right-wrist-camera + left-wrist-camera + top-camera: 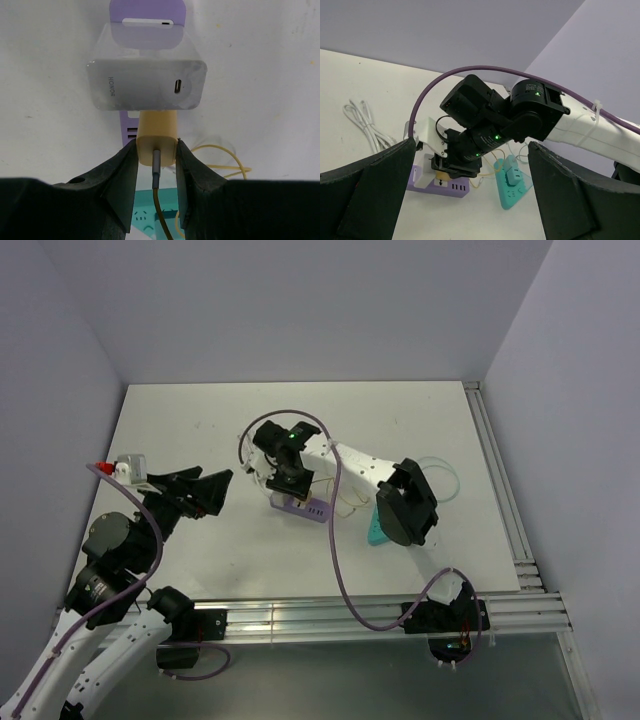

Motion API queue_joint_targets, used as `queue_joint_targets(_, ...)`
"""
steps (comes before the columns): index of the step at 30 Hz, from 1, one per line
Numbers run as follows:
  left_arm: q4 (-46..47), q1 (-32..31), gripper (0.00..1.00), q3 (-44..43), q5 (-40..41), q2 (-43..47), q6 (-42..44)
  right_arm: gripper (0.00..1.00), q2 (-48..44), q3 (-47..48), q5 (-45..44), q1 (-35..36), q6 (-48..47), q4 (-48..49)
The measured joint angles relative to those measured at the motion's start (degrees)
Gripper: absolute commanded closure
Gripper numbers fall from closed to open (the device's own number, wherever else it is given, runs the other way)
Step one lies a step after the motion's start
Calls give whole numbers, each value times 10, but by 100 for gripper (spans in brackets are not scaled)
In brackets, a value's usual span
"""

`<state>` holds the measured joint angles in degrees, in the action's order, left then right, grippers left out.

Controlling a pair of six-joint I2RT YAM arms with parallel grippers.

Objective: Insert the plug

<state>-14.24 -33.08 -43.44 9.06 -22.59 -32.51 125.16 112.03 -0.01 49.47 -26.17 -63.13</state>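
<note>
The small yellow-tan plug [156,137] is pinched between the two black fingers of my right gripper [156,150], its thin yellow cable [162,215] trailing back toward the camera. The plug points down at the purple power strip [128,128], right beside a white charger block [147,85] that sits in that strip. I cannot tell whether the prongs are in a socket. From above, my right gripper [290,483] hovers over the purple strip [302,508]. My left gripper [212,490] stands wide open and empty, left of the strip.
A teal power strip [378,530] with a teal adapter lies to the right of the purple one. Yellow cable loops [495,167] lie between them. A coiled white cord [365,125] lies behind the purple strip. A metal rail [500,480] edges the table's right side.
</note>
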Motion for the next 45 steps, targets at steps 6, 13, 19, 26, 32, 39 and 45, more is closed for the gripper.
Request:
queue_joint_targets(6, -7, -1, 0, 0, 5, 3, 3, 100, 37, 44, -27, 30, 12, -25)
queue_joint_targets(13, -16, -2, 1, 0, 12, 5, 4, 100, 71, 88, -64, 44, 26, -62)
queue_joint_targets(19, -17, -2, 0, 0, 13, 11, 3, 88, 53, 63, -75, 48, 47, -40)
queue_joint_targets(26, -34, -2, 0, 0, 29, 11, 0, 47, 20, 11, -76, 48, 71, 17)
queue_joint_targets(32, -46, -2, 0, 0, 36, 18, -13, 12, 4, -26, -66, 52, 87, 77)
queue_joint_targets(39, -58, -2, 1, 0, 37, 18, -44, 0, -103, -116, -83, 54, 106, 118)
queue_joint_targets(45, -66, -2, 0, 0, 31, 18, -77, 0, -213, -190, -121, 55, 139, 153)
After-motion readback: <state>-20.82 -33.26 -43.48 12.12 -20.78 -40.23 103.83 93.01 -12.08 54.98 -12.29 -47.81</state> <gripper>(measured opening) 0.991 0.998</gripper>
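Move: The right hand holds the yellow plug over its socket on the purple power strip, which lies right beneath the fingers, about 3 cm down. The tall white adapter stands roughly 5 cm to the left and 1 cm farther out. The yellow cord's coil lies some 9 cm to the right, level with the hand, and the teal power strip about 18 cm right and 5 cm back. From the idle left hand that socket is about 10 cm ahead, 14 cm right and 29 cm down. Still pinching the yellow plug against the purple strip, the right hand eases about 1.5 cm left and 1 cm back and presses down about 1 cm, rocking a few degrees. It then opens wide, letting go of the plug while edging farther left, and rises some 8 cm off it, drifting right, the fingertips swinging forward and left by about 20 degrees. ##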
